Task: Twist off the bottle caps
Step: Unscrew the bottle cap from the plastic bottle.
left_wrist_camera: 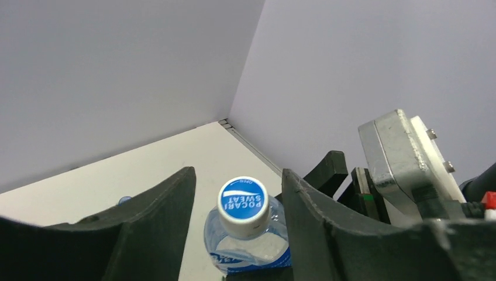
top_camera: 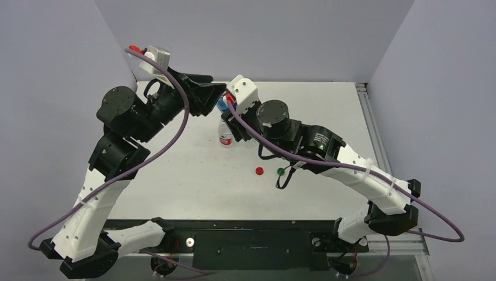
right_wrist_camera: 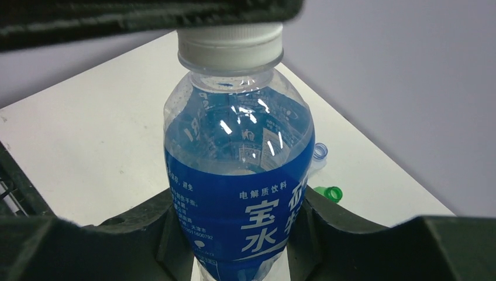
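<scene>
A clear bottle with a blue label [right_wrist_camera: 240, 175] is held upright off the table, my right gripper [right_wrist_camera: 240, 206] shut on its body. Its whitish-blue cap [left_wrist_camera: 243, 202] sits on the neck, also seen as the cap [right_wrist_camera: 230, 47] from the right wrist. My left gripper [left_wrist_camera: 237, 173] straddles that cap from the side, open, with a small gap on each side. From above, both grippers meet at the blue-label bottle [top_camera: 222, 105]. A red cap [top_camera: 259, 171] and a green cap [top_camera: 281, 171] lie loose on the table. A clear bottle with a red-white label [top_camera: 226, 136] stands below the grippers.
Behind the held bottle, an open green bottle mouth [right_wrist_camera: 333, 192] and an open clear bottle mouth [right_wrist_camera: 319, 153] show on the table. Grey walls close the back and both sides. A metal rail [top_camera: 367, 111] runs along the table's right edge.
</scene>
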Tool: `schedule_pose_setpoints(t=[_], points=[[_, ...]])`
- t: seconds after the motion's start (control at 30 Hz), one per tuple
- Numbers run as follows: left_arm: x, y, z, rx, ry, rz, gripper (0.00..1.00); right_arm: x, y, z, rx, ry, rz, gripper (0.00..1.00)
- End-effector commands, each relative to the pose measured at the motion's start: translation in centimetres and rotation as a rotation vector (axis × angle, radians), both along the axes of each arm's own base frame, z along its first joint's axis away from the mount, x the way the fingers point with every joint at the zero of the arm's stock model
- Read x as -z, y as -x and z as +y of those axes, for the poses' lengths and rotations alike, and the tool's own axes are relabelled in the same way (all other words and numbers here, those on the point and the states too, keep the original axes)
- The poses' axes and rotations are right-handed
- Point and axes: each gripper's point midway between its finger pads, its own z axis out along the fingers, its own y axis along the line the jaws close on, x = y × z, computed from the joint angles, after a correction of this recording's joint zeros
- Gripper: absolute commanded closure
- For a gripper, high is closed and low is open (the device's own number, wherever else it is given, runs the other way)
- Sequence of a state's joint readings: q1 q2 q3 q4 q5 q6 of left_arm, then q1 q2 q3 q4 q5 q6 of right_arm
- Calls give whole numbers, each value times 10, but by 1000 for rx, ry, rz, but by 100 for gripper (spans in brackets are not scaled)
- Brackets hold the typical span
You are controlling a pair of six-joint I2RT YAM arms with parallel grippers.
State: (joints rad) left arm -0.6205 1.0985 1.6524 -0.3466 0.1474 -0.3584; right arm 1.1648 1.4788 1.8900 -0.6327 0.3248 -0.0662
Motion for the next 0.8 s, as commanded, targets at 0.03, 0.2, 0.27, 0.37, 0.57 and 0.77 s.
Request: schedule_pose_setpoints(t=[0.03, 0.2, 0.27, 0.37, 0.57, 0.77], points=[[-34, 19, 9, 43, 103, -46, 5, -31, 7, -21, -72, -115, -5, 100], [-48, 65, -11, 341, 162, -60, 3, -49, 75, -21, -628, -312, 117, 100], [-49, 83, -18, 467, 177, -27, 3, -54, 102, -26, -793, -322, 144, 100], [-45, 98, -26, 586, 167, -8, 3, -61, 122, -23, -928, -343, 185, 100], [-41, 97, -30, 623, 165, 2, 3, -85, 149, -19, -1135, -471, 227, 100], [-46, 100, -31, 651, 173, 11, 2, -77, 143, -10, -1154, -459, 282, 100]])
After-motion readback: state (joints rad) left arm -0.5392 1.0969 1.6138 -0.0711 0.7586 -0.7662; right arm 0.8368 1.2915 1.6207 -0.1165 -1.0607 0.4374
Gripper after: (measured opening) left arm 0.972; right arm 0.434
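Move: The white cap lies practically at the left hand's finger midpoint, with the held bottle's middle about 4 cm to the right and 10 cm below that hand. From the right hand, the cap is some 9 cm above and 4 cm left, neither ahead nor back. The red-labelled bottle stands roughly 27 cm ahead of the right hand, 6 cm left and 34 cm below; the red cap lies about 13 cm ahead, 8 cm right and 43 cm below. Back towards the bases, both hands unwind from the last twist: the right, still gripping the bottle round its label, dips slightly, then draws back about 13 cm while rising and swings some 60 degrees counter-clockwise. The left spreads its already loosening fingers wide around the cap, then follows back and a little right and up, turning clockwise. ##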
